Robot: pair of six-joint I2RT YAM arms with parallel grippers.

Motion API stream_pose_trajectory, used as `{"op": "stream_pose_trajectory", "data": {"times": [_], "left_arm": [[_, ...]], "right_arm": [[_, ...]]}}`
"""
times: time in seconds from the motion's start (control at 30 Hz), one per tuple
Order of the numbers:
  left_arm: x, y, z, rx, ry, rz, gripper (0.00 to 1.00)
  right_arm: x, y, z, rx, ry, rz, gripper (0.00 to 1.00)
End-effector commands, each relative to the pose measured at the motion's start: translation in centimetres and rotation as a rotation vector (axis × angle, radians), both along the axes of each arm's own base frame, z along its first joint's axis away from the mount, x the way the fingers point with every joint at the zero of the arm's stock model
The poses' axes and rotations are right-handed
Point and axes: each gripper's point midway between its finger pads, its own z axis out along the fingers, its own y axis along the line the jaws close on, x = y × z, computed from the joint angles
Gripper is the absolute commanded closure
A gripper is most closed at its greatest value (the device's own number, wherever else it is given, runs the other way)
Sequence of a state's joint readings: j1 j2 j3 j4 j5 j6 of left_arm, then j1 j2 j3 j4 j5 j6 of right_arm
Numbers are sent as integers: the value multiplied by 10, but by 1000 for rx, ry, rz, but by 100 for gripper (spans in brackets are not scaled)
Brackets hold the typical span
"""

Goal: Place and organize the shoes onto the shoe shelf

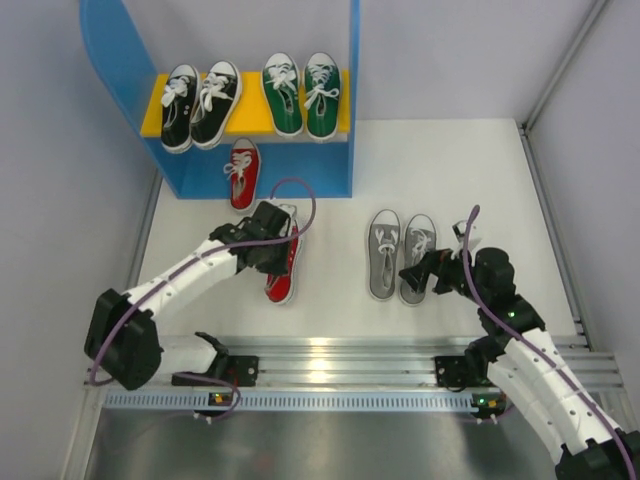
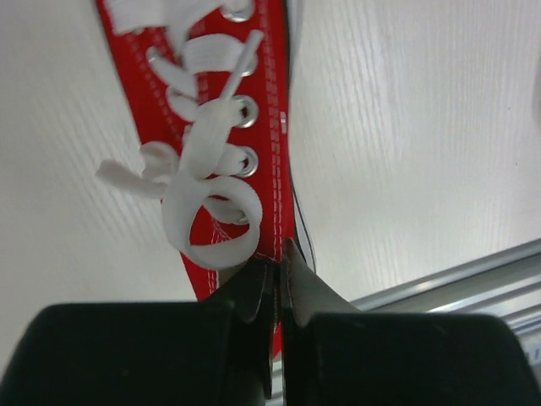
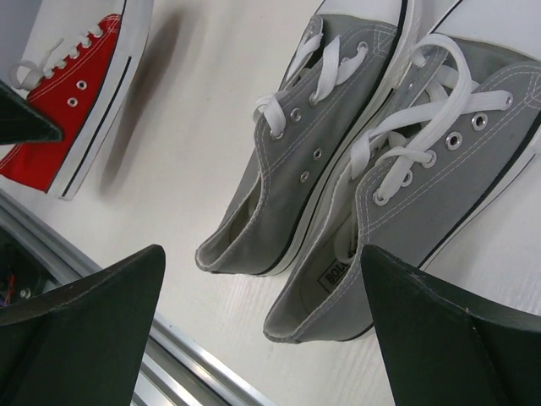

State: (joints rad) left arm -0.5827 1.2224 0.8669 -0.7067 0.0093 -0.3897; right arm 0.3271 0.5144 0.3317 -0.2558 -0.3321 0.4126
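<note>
The blue shoe shelf (image 1: 115,60) stands at the back left. The black pair (image 1: 200,105) and the green pair (image 1: 302,95) sit on its yellow board. One red shoe (image 1: 243,172) lies below, at the shelf's open front. My left gripper (image 1: 275,232) is shut on the collar edge of the other red shoe (image 1: 283,265), seen close in the left wrist view (image 2: 262,127) with the jaws pinched together (image 2: 279,254). The grey pair (image 1: 400,255) stands side by side on the table. My right gripper (image 1: 420,272) is open just behind the heels of the grey shoes (image 3: 313,152), touching neither.
An aluminium rail (image 1: 330,365) runs along the near table edge, on the near side of both grippers. Walls close in on the left and right, with a metal strip (image 1: 550,220) along the right side. The held red shoe shows in the right wrist view (image 3: 76,101).
</note>
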Motion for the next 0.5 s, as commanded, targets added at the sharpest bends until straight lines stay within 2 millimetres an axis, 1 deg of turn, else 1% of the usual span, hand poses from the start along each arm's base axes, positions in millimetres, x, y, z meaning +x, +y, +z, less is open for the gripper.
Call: {"op": "stream_pose_trajectory", "data": {"times": [0.0,0.07,0.1,0.17,0.2,0.23,0.27,0.3,0.33,0.37,0.4,0.43,0.47], "left_arm": [[72,-43,42,-81,-262,-86,100],[85,-53,39,-80,-281,-108,100],[89,-59,30,-62,-264,-128,100],[91,-65,20,-37,-253,-146,100],[92,-67,10,-24,-240,-153,100],[91,-68,6,-11,-234,-154,100],[87,-69,0,-1,-225,-162,93],[87,-66,0,11,-235,-138,80],[87,-64,0,21,-244,-123,65],[81,-63,4,21,-260,-119,53],[81,-57,8,45,-287,-92,45],[79,-56,12,47,-305,-81,36],[73,-55,23,26,-336,-64,23]], "right_arm": [[5,-1,10,1,-30,-20,1],[6,-2,10,0,-31,-31,1],[6,-2,10,0,-32,-35,1],[6,-4,10,-2,-32,-44,0],[5,-5,11,-3,-34,-47,1],[5,-5,12,-1,-36,-52,1],[5,-5,11,-1,-37,-52,1],[5,-6,12,1,-41,-54,1],[6,-6,11,0,-38,-55,1],[6,-5,10,-2,-34,-54,1],[7,-5,9,-2,-33,-54,1],[7,-5,9,-2,-31,-53,1],[7,-4,8,-3,-30,-49,1]]}}
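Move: The red shoe already hangs pinched in the left hand; the bare table spot it is going to lies about 8 cm ahead of that hand, 6 cm to its right and 6 cm below. The other red shoe, on the lower shelf, is some 20 cm ahead and 9 cm left of the left hand. The left grey shoe is about 23 cm to its right and 2 cm ahead, the right grey shoe 31 cm right and level. From the right hand, the spot lies some 26 cm left, 7 cm ahead and 8 cm below. The red shoe, still pinched by its upper behind the laces, is carried about 6 cm forward and 5 cm to the right by the left hand, sinking some 3 cm onto the table on the way. The fingers then open to about two thirds and let go, the hand tipping its fingertips forward roughly 10 degrees and turning slightly clockwise as it starts to rise clear. ##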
